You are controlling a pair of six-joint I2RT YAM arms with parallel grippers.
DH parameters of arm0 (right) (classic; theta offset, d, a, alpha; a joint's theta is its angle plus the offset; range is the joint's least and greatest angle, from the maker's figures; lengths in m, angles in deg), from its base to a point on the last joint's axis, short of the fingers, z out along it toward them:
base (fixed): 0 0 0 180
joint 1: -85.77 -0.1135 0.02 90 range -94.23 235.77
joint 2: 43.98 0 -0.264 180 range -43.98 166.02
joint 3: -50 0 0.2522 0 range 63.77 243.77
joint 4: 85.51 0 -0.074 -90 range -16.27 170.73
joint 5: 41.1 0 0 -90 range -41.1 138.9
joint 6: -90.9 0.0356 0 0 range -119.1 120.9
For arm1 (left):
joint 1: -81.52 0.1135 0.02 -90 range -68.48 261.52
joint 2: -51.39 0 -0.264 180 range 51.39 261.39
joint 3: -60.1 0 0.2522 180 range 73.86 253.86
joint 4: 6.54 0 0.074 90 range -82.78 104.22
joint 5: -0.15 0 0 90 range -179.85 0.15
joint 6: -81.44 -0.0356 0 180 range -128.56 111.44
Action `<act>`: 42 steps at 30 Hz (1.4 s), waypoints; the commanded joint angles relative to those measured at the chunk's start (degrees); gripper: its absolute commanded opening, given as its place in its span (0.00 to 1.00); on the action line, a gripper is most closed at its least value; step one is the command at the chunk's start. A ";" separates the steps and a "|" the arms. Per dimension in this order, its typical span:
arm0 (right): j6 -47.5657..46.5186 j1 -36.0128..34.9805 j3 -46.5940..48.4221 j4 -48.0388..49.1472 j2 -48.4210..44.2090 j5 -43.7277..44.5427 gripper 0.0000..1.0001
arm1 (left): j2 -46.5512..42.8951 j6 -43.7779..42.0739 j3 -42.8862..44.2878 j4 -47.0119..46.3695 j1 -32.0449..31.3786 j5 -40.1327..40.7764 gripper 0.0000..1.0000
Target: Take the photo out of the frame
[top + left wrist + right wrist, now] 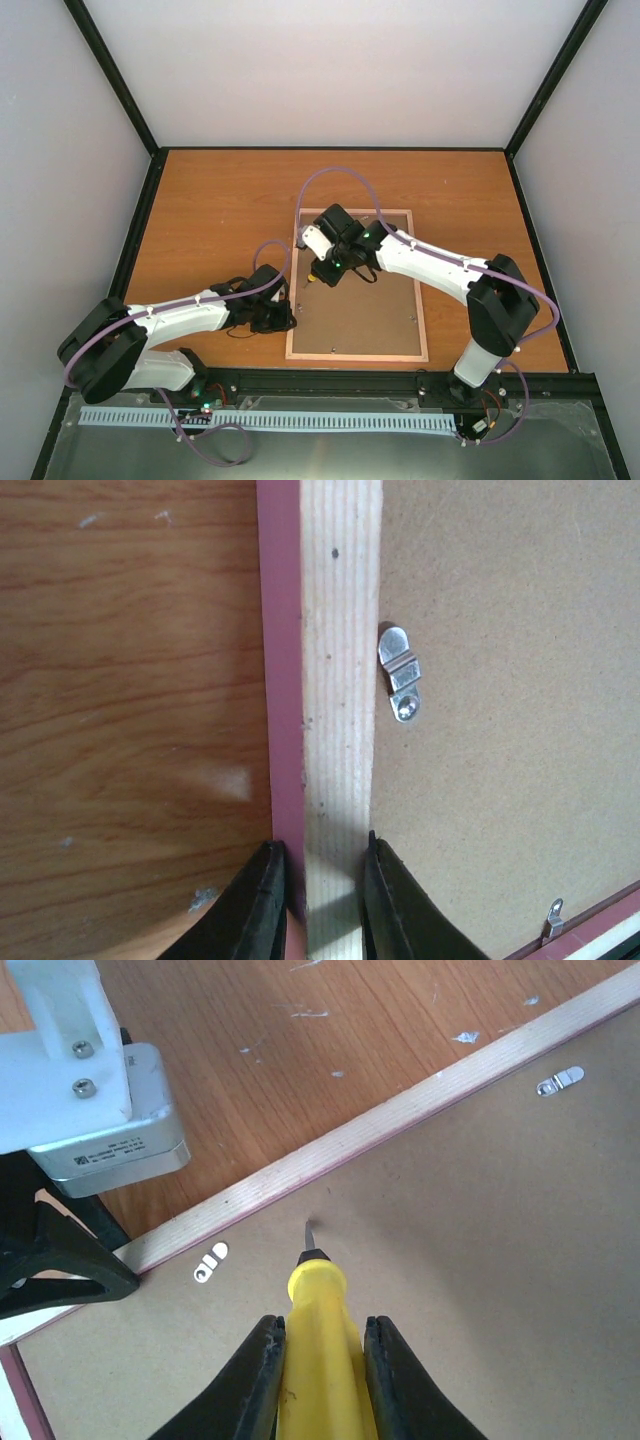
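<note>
The pink frame (356, 357) lies face down on the table, its brown backing board (375, 310) facing up. The photo is hidden under the board. My left gripper (320, 880) is shut on the frame's left rail (340, 630), one finger on the pink outer edge and the other on the inner side. My right gripper (322, 1328) is shut on a yellow-handled screwdriver (318, 1380). Its metal tip (309, 1232) points down at the board close to the left rail. From above, the right gripper (325, 268) hovers over the frame's upper left part.
Small metal turn clips (398, 670) sit along the inside of the rail, two showing in the right wrist view (211, 1262) (560, 1082). The wooden table (220, 210) surrounds the frame. The left arm's wrist (90, 1080) stands close beside the screwdriver.
</note>
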 commanded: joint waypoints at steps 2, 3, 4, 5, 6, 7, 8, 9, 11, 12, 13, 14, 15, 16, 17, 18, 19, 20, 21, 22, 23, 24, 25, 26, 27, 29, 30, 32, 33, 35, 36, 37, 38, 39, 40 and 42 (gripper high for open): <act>-0.21 0.10 -0.10 -3.41 -1.64 -1.29 0.03 | 1.47 1.55 -1.41 -0.88 -0.49 1.61 0.01; -0.35 0.10 -1.04 -3.13 -3.47 -1.45 0.03 | 1.60 1.39 -1.09 -0.84 -0.49 1.79 0.01; -0.84 0.18 -1.87 -2.98 -4.98 -1.29 0.03 | 1.90 1.11 -0.64 -0.76 -0.48 2.25 0.01; -1.42 0.38 -2.59 -3.04 -6.41 -0.90 0.03 | 2.32 0.61 0.01 -0.53 -0.46 2.66 0.01; -2.12 0.68 -2.81 -3.61 -7.75 -0.34 0.03 | 2.88 -0.06 0.89 -0.11 -0.47 3.29 0.01; -2.80 1.44 -2.87 -4.36 -8.94 -0.14 0.03 | 3.64 -0.97 1.92 0.60 -0.43 4.29 0.01; -3.61 2.33 -2.99 -5.11 -10.32 -0.23 0.03 | 4.45 -1.96 3.17 1.32 -0.42 5.53 0.01; -4.17 3.74 -3.31 -5.69 -11.70 -0.23 0.03 | 5.46 -3.40 4.39 2.18 -0.41 7.13 0.01; -5.25 7.23 -4.21 -6.27 -14.52 -0.46 0.03 | 7.93 -6.49 7.96 4.24 0.19 10.29 0.01; -5.98 9.57 -4.69 -6.36 -15.70 -0.61 0.03 | 9.43 -9.22 9.60 5.01 0.87 11.46 0.01; -6.77 11.94 -5.11 -6.45 -16.64 -0.94 0.03 | 10.81 -11.46 11.12 5.47 1.82 12.35 0.01; -7.90 14.88 -5.34 -6.61 -17.24 -1.34 0.03 | 12.25 -13.73 12.64 5.70 3.12 12.92 0.01; -9.21 17.90 -5.35 -6.83 -17.52 -1.75 0.03 | 13.56 -15.89 14.07 5.88 4.95 13.36 0.01; -10.44 20.67 -5.24 -7.04 -17.57 -2.18 0.03 | 14.63 -17.77 15.49 6.02 6.73 13.65 0.01; -11.65 23.76 -4.87 -7.15 -17.35 -2.70 0.03 | 15.64 -20.07 16.84 5.83 8.62 13.88 0.01; -12.85 26.55 -4.56 -6.94 -17.12 -3.10 0.03 | 16.70 -22.23 18.33 5.79 10.12 14.67 0.02; -14.11 29.91 -4.27 -6.27 -16.54 -3.20 0.03 | 17.42 -23.72 20.16 5.97 11.75 16.83 0.07; -14.81 32.54 -3.90 -5.47 -15.80 -3.25 0.03 | 18.14 -25.04 22.02 6.47 13.38 18.16 0.15; -15.36 34.31 -2.96 -4.74 -14.73 -3.48 0.03 | 18.82 -25.99 25.15 7.29 15.00 19.13 0.24; -15.96 37.14 -2.01 -4.45 -13.32 -3.77 0.03 | 19.37 -26.56 27.58 8.18 15.83 20.48 0.33; -16.54 39.12 -0.91 -4.21 -11.90 -4.29 0.03 | 19.97 -26.49 29.99 9.72 16.08 22.00 0.40; -17.06 40.86 0.22 -3.93 -10.21 -4.66 0.03 | 20.41 -25.65 32.55 11.64 16.12 23.41 0.45; -17.47 42.48 1.42 -3.84 -8.53 -4.96 0.03 | 20.76 -23.65 34.72 14.02 16.12 23.91 0.48; -17.86 43.82 2.57 -3.95 -6.92 -5.30 0.03 | 20.81 -19.87 36.15 16.59 16.01 23.69 0.51; -18.34 45.15 3.68 -4.18 -5.51 -5.84 0.03 | 20.40 -16.83 36.67 18.47 15.53 22.88 0.52; -19.04 47.05 4.77 -3.95 -3.60 -6.61 0.03 | 17.56 -10.89 34.98 20.09 13.46 21.09 0.54; -19.34 47.80 4.92 -3.50 -2.80 -6.49 0.03 | 16.04 -8.05 33.40 20.31 11.96 19.66 0.55; -19.94 48.72 4.87 -2.46 -2.05 -6.38 0.03 | 13.76 -2.85 29.90 20.01 8.94 16.72 0.56; -20.45 48.79 4.78 -2.20 -1.81 -6.50 0.03 | 12.86 -0.06 28.07 19.71 7.63 14.93 0.56; -21.49 48.80 4.33 -1.91 -1.36 -7.18 0.03 | 11.42 4.58 23.75 18.47 5.16 11.84 0.56; -21.64 48.75 4.05 -1.52 -1.24 -7.26 0.03 | 10.80 6.72 22.36 18.01 4.22 10.99 0.56; -21.87 48.79 3.80 -0.88 -1.04 -7.31 0.03 | 10.30 8.63 21.22 17.44 3.26 10.46 0.57; -22.29 48.80 3.65 -0.58 -0.87 -7.40 0.03 | 9.88 10.13 20.15 16.82 2.33 9.83 0.57; -22.68 48.80 3.55 -0.19 -0.70 -7.55 0.03 | 9.48 11.12 19.28 15.99 2.17 9.00 0.57; -23.01 48.80 3.60 0.31 -0.59 -7.48 0.03 | 9.13 11.96 18.44 15.19 2.15 8.07 0.57; -23.01 48.80 4.10 1.10 -0.39 -7.24 0.03 | 8.80 13.16 17.27 13.75 2.16 6.96 0.58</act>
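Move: The left hand already pinches the frame's left strip; the frame's middle lies about 12 cm ahead and 15 cm right of it at its height, the near-edge clip some 5 cm back and 9 cm right. From the right hand, holding the screwdriver, the far clip on the right strip is about 13 cm ahead, 24 cm right and 11 cm below; the frame's far right corner is 23 cm ahead, 26 cm right, equally low. Still pinching the left strip, the left hand drags the frame roughly 14 cm forward and a little left, then opens, lifts clear and swings back, sinking with open fingers to the near strip by the left corner. The right hand keeps the screwdriver, rises, sweeps about 28 cm right and 17 cm forward while turning clockwise some 30 degrees, and sinks a little over the right strip. ##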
